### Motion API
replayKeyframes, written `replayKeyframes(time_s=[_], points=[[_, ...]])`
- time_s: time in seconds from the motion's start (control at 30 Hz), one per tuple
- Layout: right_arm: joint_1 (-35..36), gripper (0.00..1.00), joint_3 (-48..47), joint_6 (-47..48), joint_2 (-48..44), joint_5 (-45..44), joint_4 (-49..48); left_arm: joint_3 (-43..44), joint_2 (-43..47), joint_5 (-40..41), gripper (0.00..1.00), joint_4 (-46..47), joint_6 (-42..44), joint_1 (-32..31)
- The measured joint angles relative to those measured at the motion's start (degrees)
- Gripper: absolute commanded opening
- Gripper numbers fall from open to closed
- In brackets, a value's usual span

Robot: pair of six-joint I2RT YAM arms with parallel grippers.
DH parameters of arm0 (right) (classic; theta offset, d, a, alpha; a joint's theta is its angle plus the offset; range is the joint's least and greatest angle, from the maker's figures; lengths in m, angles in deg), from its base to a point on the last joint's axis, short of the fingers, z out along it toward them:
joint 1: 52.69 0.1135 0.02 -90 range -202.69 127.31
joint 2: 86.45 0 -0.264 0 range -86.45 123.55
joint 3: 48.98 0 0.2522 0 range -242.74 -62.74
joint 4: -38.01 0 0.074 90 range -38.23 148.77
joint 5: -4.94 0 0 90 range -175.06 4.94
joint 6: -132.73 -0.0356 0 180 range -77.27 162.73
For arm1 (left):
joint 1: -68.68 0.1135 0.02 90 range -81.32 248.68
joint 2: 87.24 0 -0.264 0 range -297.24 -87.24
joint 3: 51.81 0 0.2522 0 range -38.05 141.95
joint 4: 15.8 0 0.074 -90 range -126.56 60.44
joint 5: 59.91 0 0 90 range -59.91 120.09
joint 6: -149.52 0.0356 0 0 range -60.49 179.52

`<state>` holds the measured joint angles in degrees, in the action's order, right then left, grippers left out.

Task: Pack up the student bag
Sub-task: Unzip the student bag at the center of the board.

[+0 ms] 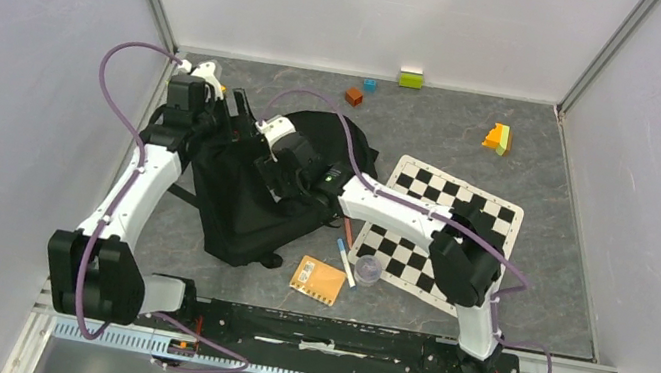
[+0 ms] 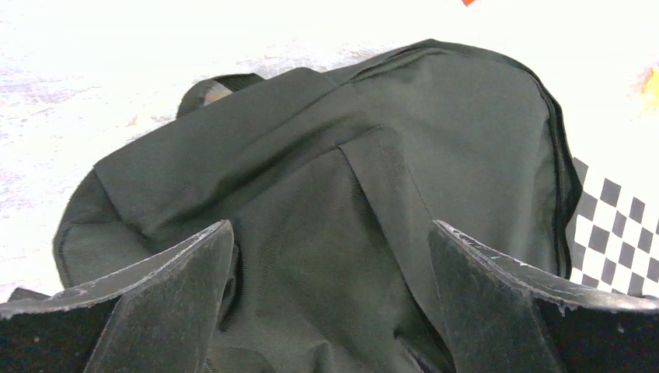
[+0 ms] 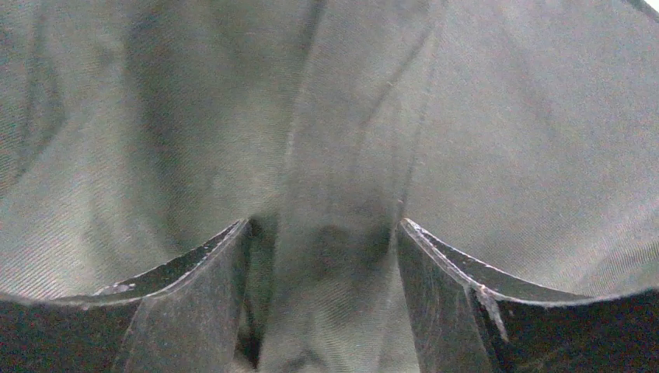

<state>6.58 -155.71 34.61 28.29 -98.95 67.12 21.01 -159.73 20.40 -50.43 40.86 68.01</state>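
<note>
The student bag [image 1: 247, 208], a soft black backpack, lies slumped on the grey floor left of centre. Both grippers are on its upper part. My left gripper [image 1: 238, 122] hangs over the bag's far left side. In the left wrist view the left gripper [image 2: 330, 227] is open wide, with the bag's dark fabric [image 2: 326, 155] just below its fingers and nothing gripped. My right gripper [image 1: 279, 178] reaches in from the right. In the right wrist view the right gripper [image 3: 324, 225] is open, and a raised fold of the bag's fabric [image 3: 342, 155] stands between its fingers.
A checkered board [image 1: 479, 214] lies right of the bag, under the right arm. An orange card [image 1: 318, 280], a white pen [image 1: 345, 261] and a small clear cup [image 1: 368, 270] lie near the bag's front. Small blocks [image 1: 354, 96], a green block [image 1: 411, 79] and a yellow wedge [image 1: 497, 138] are at the back.
</note>
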Motion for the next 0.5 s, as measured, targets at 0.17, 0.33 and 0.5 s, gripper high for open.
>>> replayKeyframes(time_s=[0.17, 0.33, 0.5], points=[[-1.5, 0.64, 0.0, -1.1, 0.5, -7.9, 1.3, 0.0, 0.0, 0.3, 1.00, 0.0, -0.3, -1.8], [-2.9, 0.26, 4.2, -2.8, -1.4, -11.4, 0.0, 0.0, 0.0, 6.6, 1.00, -1.2, -0.1, -8.3], [-5.8, 0.02, 11.7, -5.8, -5.9, -7.3, -4.8, 0.0, 0.0, 11.2, 1.00, -3.7, 0.1, -15.1]])
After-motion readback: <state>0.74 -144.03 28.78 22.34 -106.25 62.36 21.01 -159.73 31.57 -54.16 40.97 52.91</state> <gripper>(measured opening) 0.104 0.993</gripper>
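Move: From the right hand, the loose zipper flap on the black bag lies about 2 cm ahead, 2 cm to the right and 2 cm below, showing between the open fingertips. On the table some 10 cm below, the red pencil is about 17 cm right and 8 cm back, the white marker 17 cm right and 14 cm back, and the orange notebook 12 cm right and 18 cm back. From the left hand, that flap is about 5 cm back, 9 cm right and 8 cm below. Sweep the right gripper about 7 cm to the right and 4 cm forward along the zipper flap, sinking slightly and turning roughly 15 degrees clockwise, and close its wide-open fingers almost fully in the second half to pinch the flap. Bring the left gripper after it, some 6 cm right and a little back and down over the bag, kept wide open. ##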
